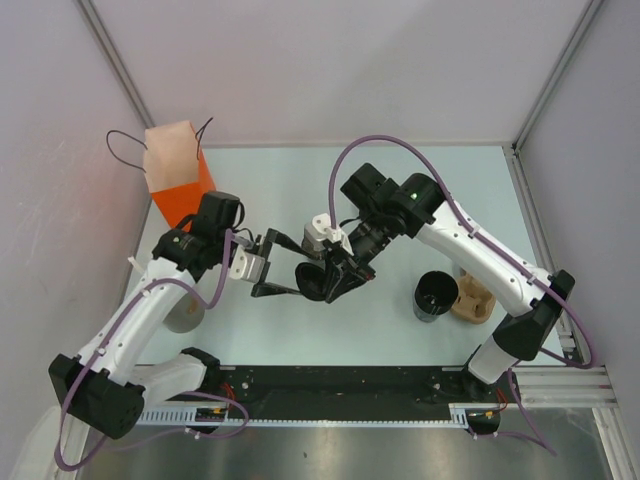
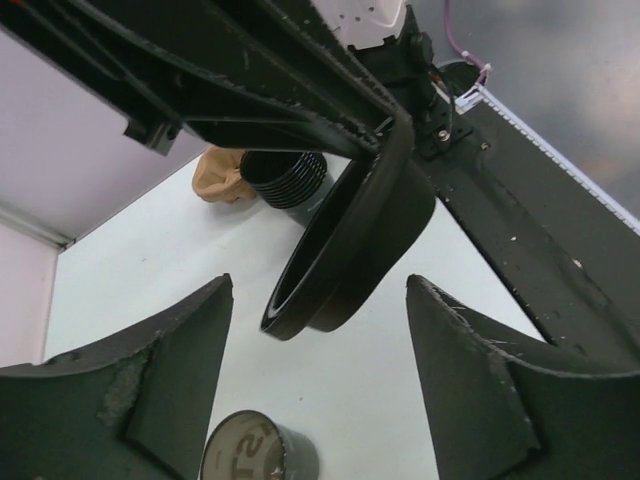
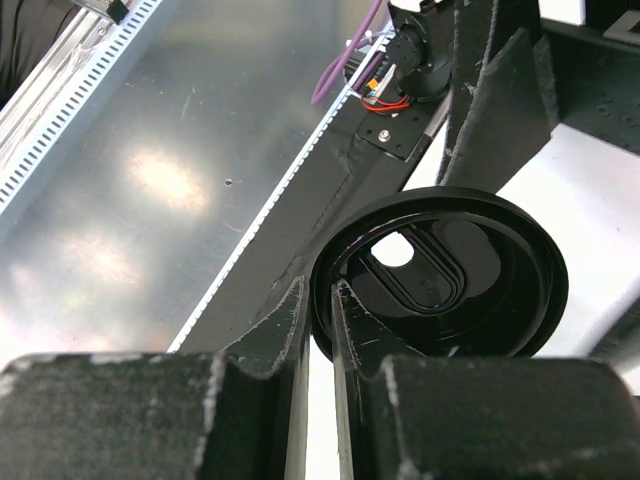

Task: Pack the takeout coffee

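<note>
A round black lid (image 3: 470, 290) hangs on edge above the middle of the table, its underside with an oval recess and a sip hole showing. My right gripper (image 3: 318, 295) is shut on its rim, one finger inside and one outside. My left gripper (image 2: 320, 285) is open, and the lower edge of the lid (image 2: 350, 250) dips between its fingertips without touching them. From above, the left gripper (image 1: 298, 270) faces the right gripper (image 1: 335, 275) across the lid (image 1: 315, 278). An open black cup (image 1: 435, 295) with no lid stands at the right; whether it is the takeout coffee I cannot tell.
A tan cup holder (image 1: 473, 300) sits right beside the black cup. An orange and tan paper bag (image 1: 178, 170) stands at the back left. A grey cup (image 1: 185, 315) stands under my left arm and another shows in the left wrist view.
</note>
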`<move>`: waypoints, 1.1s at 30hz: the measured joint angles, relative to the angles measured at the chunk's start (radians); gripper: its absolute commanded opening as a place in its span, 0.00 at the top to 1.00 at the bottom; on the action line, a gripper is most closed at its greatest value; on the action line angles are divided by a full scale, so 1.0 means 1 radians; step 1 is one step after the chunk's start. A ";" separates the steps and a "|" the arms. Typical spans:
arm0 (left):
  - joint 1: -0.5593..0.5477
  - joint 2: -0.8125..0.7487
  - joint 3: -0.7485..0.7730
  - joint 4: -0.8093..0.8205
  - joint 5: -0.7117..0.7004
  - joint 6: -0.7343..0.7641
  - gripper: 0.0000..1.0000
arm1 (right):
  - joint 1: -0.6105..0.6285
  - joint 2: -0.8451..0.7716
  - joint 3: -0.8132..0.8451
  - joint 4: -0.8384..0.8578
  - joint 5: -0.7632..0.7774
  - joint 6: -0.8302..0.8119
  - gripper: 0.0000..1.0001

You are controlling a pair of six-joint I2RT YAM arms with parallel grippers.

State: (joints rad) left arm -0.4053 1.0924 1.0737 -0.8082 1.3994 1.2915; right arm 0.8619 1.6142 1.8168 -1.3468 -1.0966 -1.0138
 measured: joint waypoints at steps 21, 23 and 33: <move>-0.063 0.002 0.005 -0.040 0.016 0.013 0.96 | -0.043 0.000 0.065 -0.037 0.023 0.023 0.47; -0.066 0.001 0.005 -0.037 0.017 0.002 0.97 | -0.055 0.002 0.090 -0.028 0.044 0.027 0.38; -0.068 -0.029 -0.050 0.160 -0.080 -0.338 1.00 | -0.116 -0.172 -0.146 0.192 0.419 0.235 0.23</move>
State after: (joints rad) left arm -0.4736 1.0630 1.0237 -0.6483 1.3190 0.9539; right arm 0.7456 1.4418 1.6711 -1.1545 -0.6773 -0.7788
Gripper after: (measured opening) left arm 0.303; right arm 0.765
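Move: The black lid, held by its rim in my right fingers, is about 4 cm to the right of my left hand's open fingers, 2 cm back and at the same height. From my right hand its middle is some 4 cm left and 1 cm ahead. From my left hand the clear cup is roughly 14 cm ahead, 6 cm right and 20 cm down, and the black cup stack about 4 cm ahead, 30 cm right and 18 cm down. My left hand eases back about 2 cm and slightly right towards the lid, its fingers closing until they pinch the lid's near edge. Then it holds there, tipping slightly at the end as it starts forward again. Once the left has its grip, my right fingers open wide and let go, and that hand pulls away forward some 8 cm and 4 cm to the right, turning about 25 degrees clockwise. ##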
